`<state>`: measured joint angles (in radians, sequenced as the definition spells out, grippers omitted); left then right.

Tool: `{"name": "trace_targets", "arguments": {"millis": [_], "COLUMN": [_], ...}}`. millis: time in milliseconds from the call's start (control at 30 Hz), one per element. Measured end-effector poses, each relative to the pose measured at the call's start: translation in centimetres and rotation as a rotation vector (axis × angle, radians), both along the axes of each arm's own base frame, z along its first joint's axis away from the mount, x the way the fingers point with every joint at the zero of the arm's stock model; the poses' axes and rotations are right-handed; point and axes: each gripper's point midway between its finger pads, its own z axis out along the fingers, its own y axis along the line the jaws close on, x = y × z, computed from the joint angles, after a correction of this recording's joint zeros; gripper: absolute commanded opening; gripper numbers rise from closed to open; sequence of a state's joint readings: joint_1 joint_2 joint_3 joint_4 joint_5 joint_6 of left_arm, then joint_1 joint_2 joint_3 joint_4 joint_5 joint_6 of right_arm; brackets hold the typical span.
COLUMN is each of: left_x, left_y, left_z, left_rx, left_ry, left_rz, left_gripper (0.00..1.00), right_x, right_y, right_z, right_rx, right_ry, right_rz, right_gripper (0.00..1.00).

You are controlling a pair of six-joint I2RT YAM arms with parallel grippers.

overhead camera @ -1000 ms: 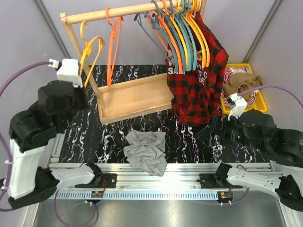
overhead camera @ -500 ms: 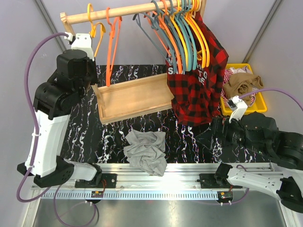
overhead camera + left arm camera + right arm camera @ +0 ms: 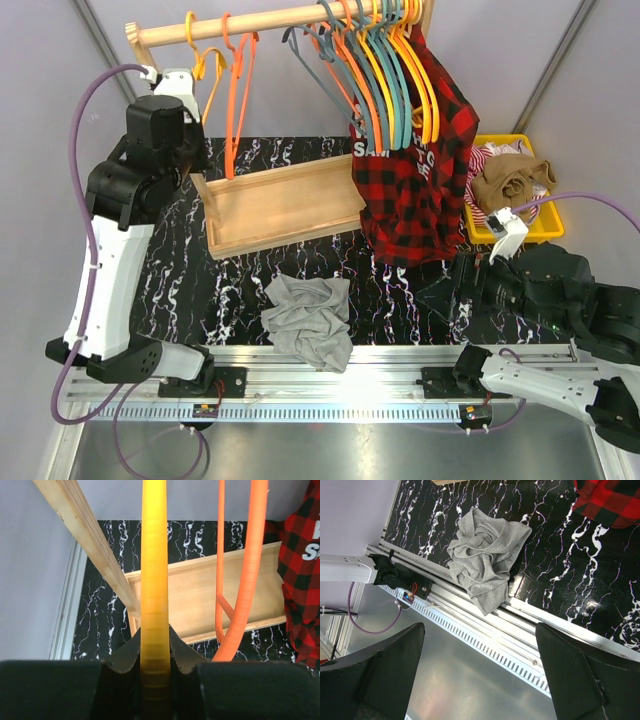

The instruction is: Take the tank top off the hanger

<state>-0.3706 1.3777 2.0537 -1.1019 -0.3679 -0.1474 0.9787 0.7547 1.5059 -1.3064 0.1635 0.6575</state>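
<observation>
The grey tank top (image 3: 308,318) lies crumpled on the black marbled table near the front rail, off any hanger; it also shows in the right wrist view (image 3: 487,560). My left gripper (image 3: 154,650) is shut on the bare yellow hanger (image 3: 154,570), raised at the rack's left end. The hanger's hook (image 3: 191,35) sits over the wooden rod. In the top view the left fingers are hidden behind the wrist (image 3: 160,125). My right gripper (image 3: 480,626) is open and empty, at the right (image 3: 440,285), apart from the tank top.
The wooden rack (image 3: 280,205) stands at the back with an orange hanger (image 3: 238,90) beside the yellow one and several hangers farther right. A red plaid shirt (image 3: 415,190) hangs there. A yellow bin (image 3: 540,225) of clothes is at the right edge.
My left arm has carried the yellow hanger to the rack, so its hook now rests over the rod. The right arm has hardly moved. The tank top has not moved.
</observation>
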Motion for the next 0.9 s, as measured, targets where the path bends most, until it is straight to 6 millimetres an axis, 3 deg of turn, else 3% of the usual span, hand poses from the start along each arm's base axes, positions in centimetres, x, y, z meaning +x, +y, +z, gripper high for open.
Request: {"name": "trace_targets", "arguments": {"millis": [67,133,167,233,267,433,567,733,900], "left_x": [0.3,0.3,0.3,0.0,-0.2,-2.0,-4.6,-10.2,-14.3], "left_y": [-0.2,-0.4,-0.5,-0.7,-0.7,-0.8,-1.1,-0.3,0.2], "left_z": [-0.6,-1.0,-1.1,-1.7,-2.0,-2.8,-3.1,-5.2,-4.2], "left_rx": [-0.004,-0.013,-0.018,-0.021,-0.023,-0.065,-0.144,-0.247,-0.348], "left_ry": [0.015,0.020,0.018,0.024,0.026,0.022,-0.029,-0.083,-0.185], "left_rz": [-0.005,-0.014,-0.020,-0.031,-0.036,-0.063,-0.105,-0.140,-0.179], "left_gripper": [0.00,0.08,0.24,0.46,0.99,0.99,0.99,0.99,0.99], "right_x": [-0.1,-0.1,-0.2,-0.2,-0.2,-0.4,0.0,1.6,3.8], "right_y": [-0.1,-0.2,-0.2,-0.3,-0.2,0.7,3.3,8.4,13.4], "right_z": [-0.1,-0.2,-0.2,-0.5,-0.6,-1.8,-4.6,-12.4,-20.3], "right_rx": [0.003,0.004,0.003,0.000,-0.002,-0.014,-0.035,-0.163,-0.362], "right_ry": [0.001,0.001,0.001,0.004,0.007,0.036,0.087,0.237,0.322], "right_rz": [-0.002,-0.002,-0.002,-0.002,-0.001,0.032,0.094,0.160,0.193], "right_gripper": [1.00,1.00,1.00,1.00,1.00,1.00,1.00,1.00,1.00]}}
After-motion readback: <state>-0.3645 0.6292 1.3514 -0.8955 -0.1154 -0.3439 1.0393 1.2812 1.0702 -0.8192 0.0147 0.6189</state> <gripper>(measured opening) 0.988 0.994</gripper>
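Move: The left hand grips the near end of the yellow hanger, whose hook is already over the rail, about 15 cm ahead, 3 cm right and some 18 cm above it. The orange hanger hangs roughly 14 cm ahead and 7 cm right. From the open right hand, the grey tank top lies about 20 cm left, 2 cm farther out and 33 cm below; the plaid shirt hangs some 29 cm ahead and 2 cm left. Down about 3 cm goes the left hand as its fingers spread wide and let go of the yellow hanger, then it draws back some 14 cm, rolling left side down. Meanwhile the right hand, open and empty, swoops down about 20 cm, left 13 cm and slightly forward towards the grey tank top, its fingers tipping farther down, and is still above the cloth. ##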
